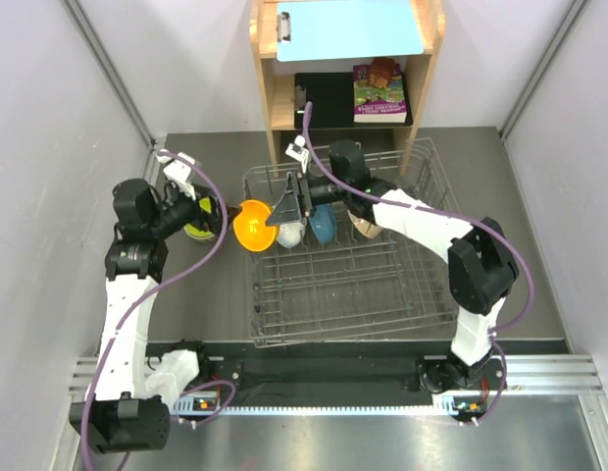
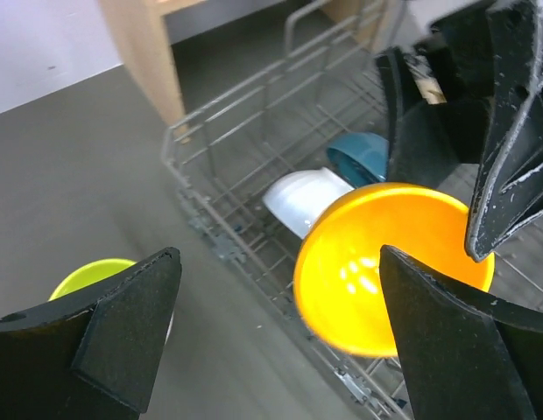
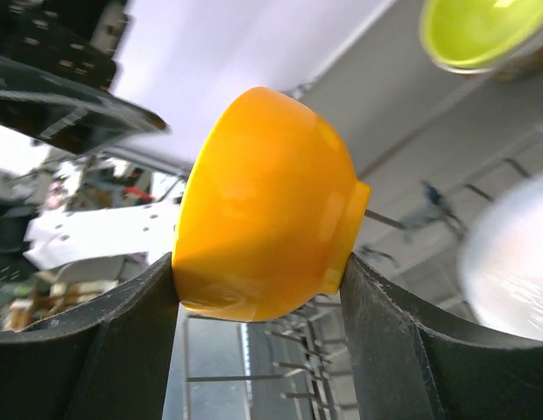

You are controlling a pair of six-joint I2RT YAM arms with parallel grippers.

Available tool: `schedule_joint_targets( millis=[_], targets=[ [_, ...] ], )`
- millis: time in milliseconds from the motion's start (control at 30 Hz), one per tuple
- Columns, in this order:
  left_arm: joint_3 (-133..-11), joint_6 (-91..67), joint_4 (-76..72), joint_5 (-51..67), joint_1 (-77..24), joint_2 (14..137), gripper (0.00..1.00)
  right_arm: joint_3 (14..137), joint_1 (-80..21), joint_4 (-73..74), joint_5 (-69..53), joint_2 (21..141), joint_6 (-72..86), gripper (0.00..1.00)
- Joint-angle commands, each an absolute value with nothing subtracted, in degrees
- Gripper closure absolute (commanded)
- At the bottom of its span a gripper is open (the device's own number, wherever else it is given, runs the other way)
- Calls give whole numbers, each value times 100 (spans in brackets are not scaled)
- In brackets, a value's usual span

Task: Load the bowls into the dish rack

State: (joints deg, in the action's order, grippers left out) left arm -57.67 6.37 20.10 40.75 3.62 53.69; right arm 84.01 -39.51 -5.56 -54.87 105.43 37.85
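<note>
My right gripper [image 1: 281, 218] [image 3: 258, 259] is shut on the orange bowl [image 1: 255, 227] [image 3: 267, 210], holding it on its side by rim and foot over the left edge of the dish rack [image 1: 422, 294]. In the left wrist view the orange bowl [image 2: 390, 262] faces me. My left gripper [image 1: 218, 218] [image 2: 278, 255] stands open just left of it, with nothing between its fingers. The lime green bowl [image 1: 196, 228] [image 2: 96, 278] [image 3: 482, 31] sits on the table under the left gripper. The white bowl [image 1: 289, 234] [image 2: 306, 199], the blue bowl [image 1: 323, 224] [image 2: 359, 156] and a beige bowl [image 1: 363, 228] stand in the rack.
A wooden shelf unit [image 1: 265, 88] stands behind the rack, with a clipboard [image 1: 348, 27] on top and a book [image 1: 380, 90] inside. Grey walls close in both sides of the table.
</note>
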Motion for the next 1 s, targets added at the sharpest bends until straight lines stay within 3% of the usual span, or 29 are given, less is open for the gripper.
schedule_joint_targets(
  millis=[0,467,667,967],
  targets=[
    [-6047,405,1635,3622,571,5308,1,8622,-3683,-10,-4757,9809,2850,100],
    [-5635,869,1855,1232,923,6117,1,8965,-3146,1968,-1366,8430,451,100],
    [-5063,1221,1460,985,993,6433,1,8825,-3146,2381,-91,7947,-692,100],
    [-4773,1231,994,1072,1125,6917,2,8438,-3120,2752,869,7709,-1537,100]
  ],
)
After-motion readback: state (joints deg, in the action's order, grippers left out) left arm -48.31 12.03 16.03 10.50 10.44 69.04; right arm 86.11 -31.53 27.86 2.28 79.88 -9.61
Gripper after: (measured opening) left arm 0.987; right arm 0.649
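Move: Some 11 cm to the left of the open left hand, 8 cm ahead and 25 cm below, sits the lime bowl; the orange bowl is just 4 cm to that hand's right. The right hand holds the orange bowl, bound for free rack space about 28 cm right, 12 cm ahead and 20 cm down. From this hand, 18 cm lower, the blue bowl is 11 cm right and 7 ahead, the patterned bowl 23 right and 8 ahead. Carrying the still-pinched orange bowl away from the left hand, the right hand swings about 22 cm right, 10 cm forward and 7 cm up above the racked bowls, its fingers turning from leftward to mostly forward. The left hand, kept wide open, sweeps 13 cm left and slightly forward, then sinks 16 cm towards the lime bowl, turning counter-clockwise and tipping its fingers down. ##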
